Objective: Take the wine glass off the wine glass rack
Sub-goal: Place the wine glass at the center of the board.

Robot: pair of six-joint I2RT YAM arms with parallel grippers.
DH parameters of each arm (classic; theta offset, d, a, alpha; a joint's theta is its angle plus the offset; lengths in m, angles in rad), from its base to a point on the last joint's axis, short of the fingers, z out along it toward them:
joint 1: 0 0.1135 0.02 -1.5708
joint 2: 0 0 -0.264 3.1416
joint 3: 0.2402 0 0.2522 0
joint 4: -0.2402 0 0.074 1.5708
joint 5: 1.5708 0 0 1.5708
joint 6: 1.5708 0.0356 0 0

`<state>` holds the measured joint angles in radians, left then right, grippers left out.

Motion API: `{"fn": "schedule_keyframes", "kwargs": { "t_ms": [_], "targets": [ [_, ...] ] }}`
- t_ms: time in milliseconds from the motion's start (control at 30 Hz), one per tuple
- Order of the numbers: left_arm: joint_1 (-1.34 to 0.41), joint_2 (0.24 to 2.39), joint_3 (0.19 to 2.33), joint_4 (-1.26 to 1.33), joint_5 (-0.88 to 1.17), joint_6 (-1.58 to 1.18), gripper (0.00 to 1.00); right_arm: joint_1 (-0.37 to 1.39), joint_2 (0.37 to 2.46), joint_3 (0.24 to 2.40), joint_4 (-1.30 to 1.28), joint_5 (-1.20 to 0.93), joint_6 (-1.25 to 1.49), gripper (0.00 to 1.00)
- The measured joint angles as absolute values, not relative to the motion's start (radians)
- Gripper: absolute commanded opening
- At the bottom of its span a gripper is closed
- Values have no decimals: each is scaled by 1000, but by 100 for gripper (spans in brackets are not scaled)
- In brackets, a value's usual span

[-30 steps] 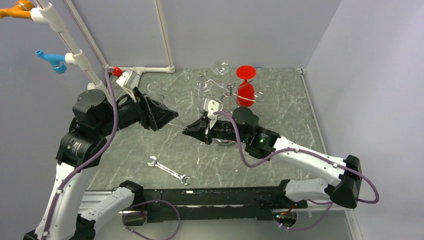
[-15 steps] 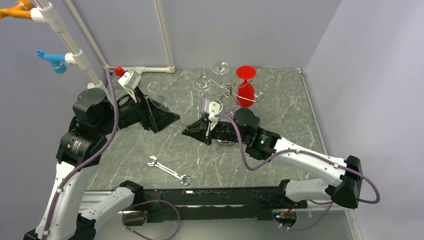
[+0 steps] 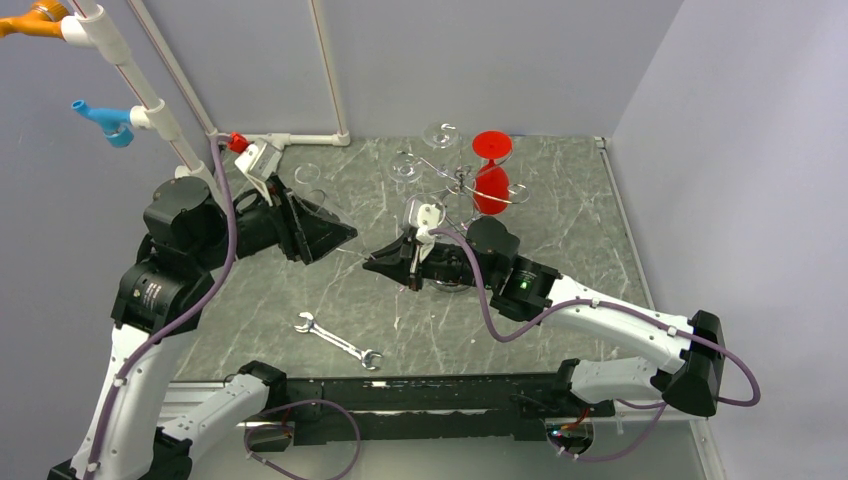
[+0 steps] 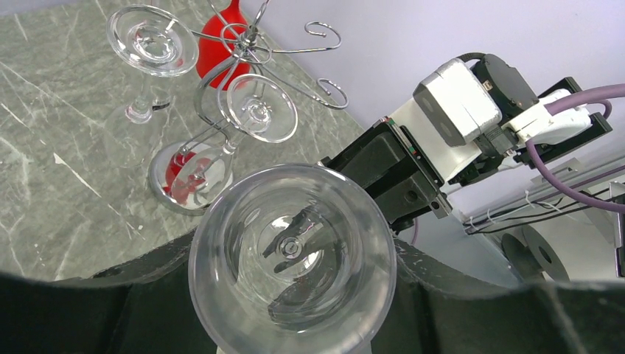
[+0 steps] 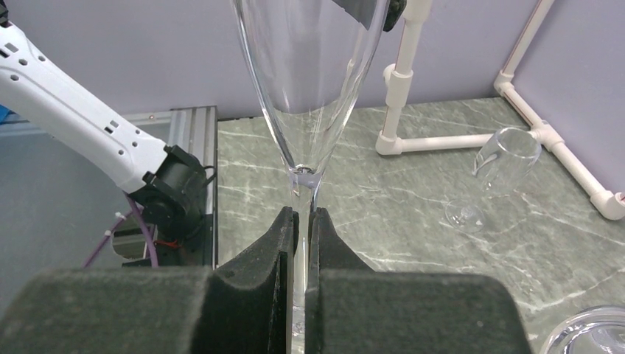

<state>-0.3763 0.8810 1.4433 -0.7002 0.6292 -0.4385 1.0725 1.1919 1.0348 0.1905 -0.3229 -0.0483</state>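
A clear wine glass (image 5: 309, 88) is held off the rack between my two arms. My right gripper (image 5: 304, 217) is shut on its thin stem. My left gripper (image 4: 295, 295) has a pad on each side of the bowl (image 4: 292, 258) near the rim, and both pads look pressed on it. Seen from above, the left gripper (image 3: 340, 235) and the right gripper (image 3: 378, 263) face each other mid-table. The wine glass rack (image 4: 250, 51) stands behind them with two clear glasses (image 4: 151, 44) and a red glass (image 3: 490, 185) hanging on it.
A clear glass (image 5: 501, 158) stands upright near the white pipe frame (image 5: 442, 140) at the back left. A silver wrench (image 3: 338, 340) lies near the front edge. The rack's shiny base (image 4: 166, 184) sits just beyond my right arm.
The right gripper has shifted slightly left with the glass. The left gripper has stayed at the bowl with only a small shift.
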Motion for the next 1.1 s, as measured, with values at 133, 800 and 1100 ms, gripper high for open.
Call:
{"fn": "schedule_keyframes", "kwargs": {
  "t_ms": [133, 800, 1100],
  "targets": [
    [-376, 881, 1443, -701, 627, -439, 15, 1076, 1192, 1035, 191, -316, -43, 6],
    [-376, 866, 1444, -724, 524, -430, 0, 1079, 1189, 1035, 212, -315, -30, 63],
    [-376, 859, 1449, -749, 400, -387, 0, 1079, 1132, 1073, 158, -315, 38, 72]
  ]
}}
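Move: The right hand pinches the stem of the upright-held wine glass, whose middle is about 4 cm above and 2 cm left of its hand point. The left hand has the bowl; open board for it lies roughly 28 cm ahead, 3 cm right and 41 below. From the left hand, the rack is some 22 cm ahead and 18 right, the standing glass about 35 ahead and 12 left, the wrench 3 ahead and 6 left, down on the board. The right fingers let go of the stem, opening from nearly shut to about two-thirds, then the hand lifts about 3 cm, easing back and right away from the glass. The left hand keeps its hold on the bowl and carries the glass forward and left, away from the right hand, nearly 4 cm and quickening, while turning about 15 degrees counter-clockwise. ##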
